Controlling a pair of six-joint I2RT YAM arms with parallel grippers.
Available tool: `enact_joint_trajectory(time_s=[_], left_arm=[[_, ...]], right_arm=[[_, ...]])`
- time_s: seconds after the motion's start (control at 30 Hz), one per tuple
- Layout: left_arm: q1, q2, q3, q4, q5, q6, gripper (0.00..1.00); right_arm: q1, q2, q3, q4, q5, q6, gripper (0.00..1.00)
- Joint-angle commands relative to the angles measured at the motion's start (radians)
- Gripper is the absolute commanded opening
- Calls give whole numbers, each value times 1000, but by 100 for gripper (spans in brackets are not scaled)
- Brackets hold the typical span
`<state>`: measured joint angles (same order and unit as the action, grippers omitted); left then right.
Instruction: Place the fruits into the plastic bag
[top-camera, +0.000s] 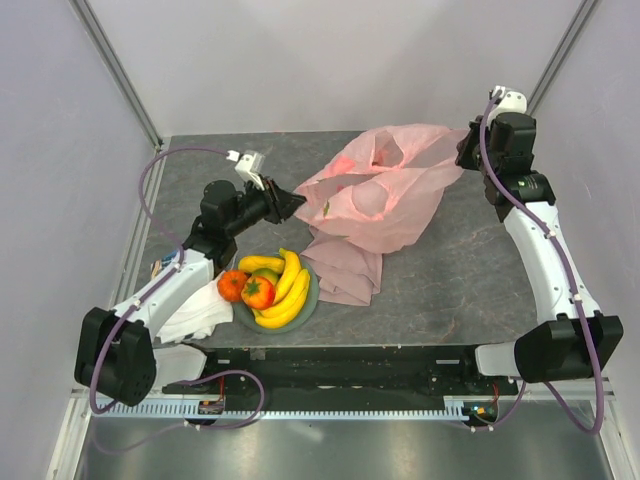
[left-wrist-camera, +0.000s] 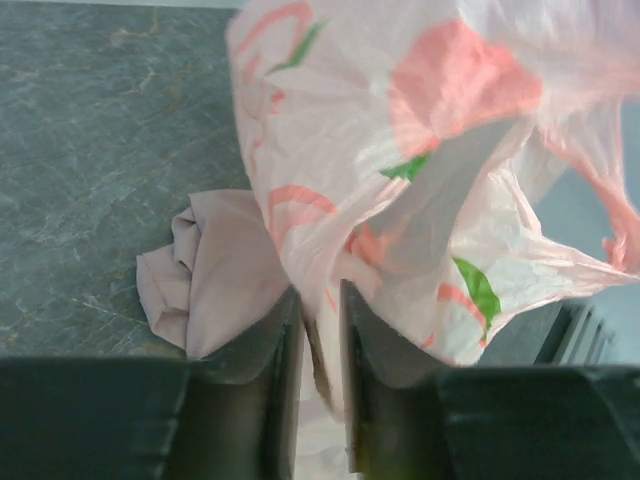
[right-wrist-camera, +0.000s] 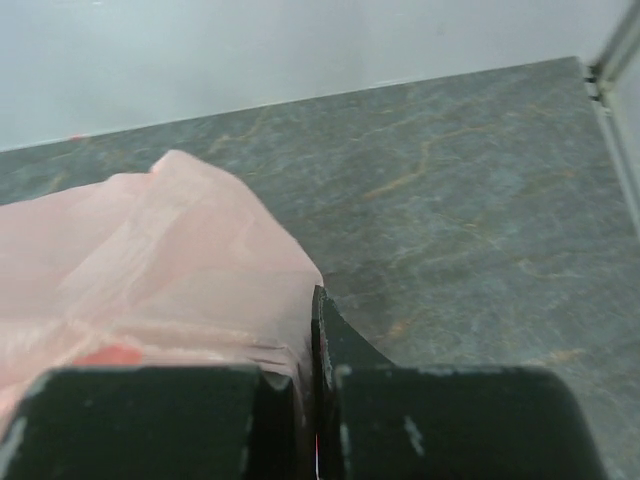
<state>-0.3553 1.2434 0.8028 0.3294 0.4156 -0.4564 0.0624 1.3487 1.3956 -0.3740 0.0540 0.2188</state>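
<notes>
The fruits lie heaped on a grey-green plate (top-camera: 313, 296) at the near left: a bunch of bananas (top-camera: 291, 285), a yellow oblong fruit (top-camera: 259, 263), a small green-yellow fruit (top-camera: 267, 275), a red round fruit (top-camera: 258, 292) and a tangerine (top-camera: 232, 285). The plastic bag (top-camera: 385, 190) is stretched across the middle of the table. My left gripper (top-camera: 293, 205) (left-wrist-camera: 320, 292) is at the bag's left edge, its jaws a narrow gap apart with the bag's film (left-wrist-camera: 430, 130) running loosely between them. At the bag's far right corner (right-wrist-camera: 150, 260) my right gripper (top-camera: 466, 150) (right-wrist-camera: 315, 300) is shut on the film.
A dusty-pink cloth (top-camera: 350, 275) (left-wrist-camera: 215, 270) lies crumpled under the bag's near edge, beside the plate. A white cloth (top-camera: 200, 315) lies left of the plate, under the left arm. White walls close in the dark table on three sides.
</notes>
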Motion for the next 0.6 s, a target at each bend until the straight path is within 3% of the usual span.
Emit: enact_joint_trajectory(time_s=[0.0, 0.1, 0.3, 0.57], left_arm=[[-71, -15, 48, -36, 37, 103, 69], [-126, -70, 56, -69, -70, 188, 84], [-266, -200, 42, -84, -265, 350, 86], [-421, -144, 87, -70, -244, 378, 87]], right_arm=[[7, -26, 8, 79, -176, 39, 0], [43, -14, 19, 96, -215, 45, 0], [131, 7, 14, 96, -195, 43, 0], [183, 18, -24, 103, -171, 65, 0]])
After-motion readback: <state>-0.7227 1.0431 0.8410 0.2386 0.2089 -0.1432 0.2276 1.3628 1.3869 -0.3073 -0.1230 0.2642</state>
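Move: The pink plastic bag is spread between both hands, its left corner still at the left fingertips: its middle lies about 16 cm right of the left hand, 3 cm ahead and some 6 cm lower; from the right hand, 17 cm left, 5 cm back and 13 cm lower. The fruit plate is roughly 17 cm back and 5 cm left of the left hand, 20 cm below; the pink cloth 9 cm back, 10 cm right, 24 cm below. The bag's left corner comes free as the left fingers, already parting, open wide; that hand draws back about 9 cm and right 6 cm along the bag's near side, rising 7 cm in the later part while its fingers tip up some 20 degrees. The right hand keeps its pinch on the bag's rim and carries it about 10 cm left, turning counter-clockwise. ##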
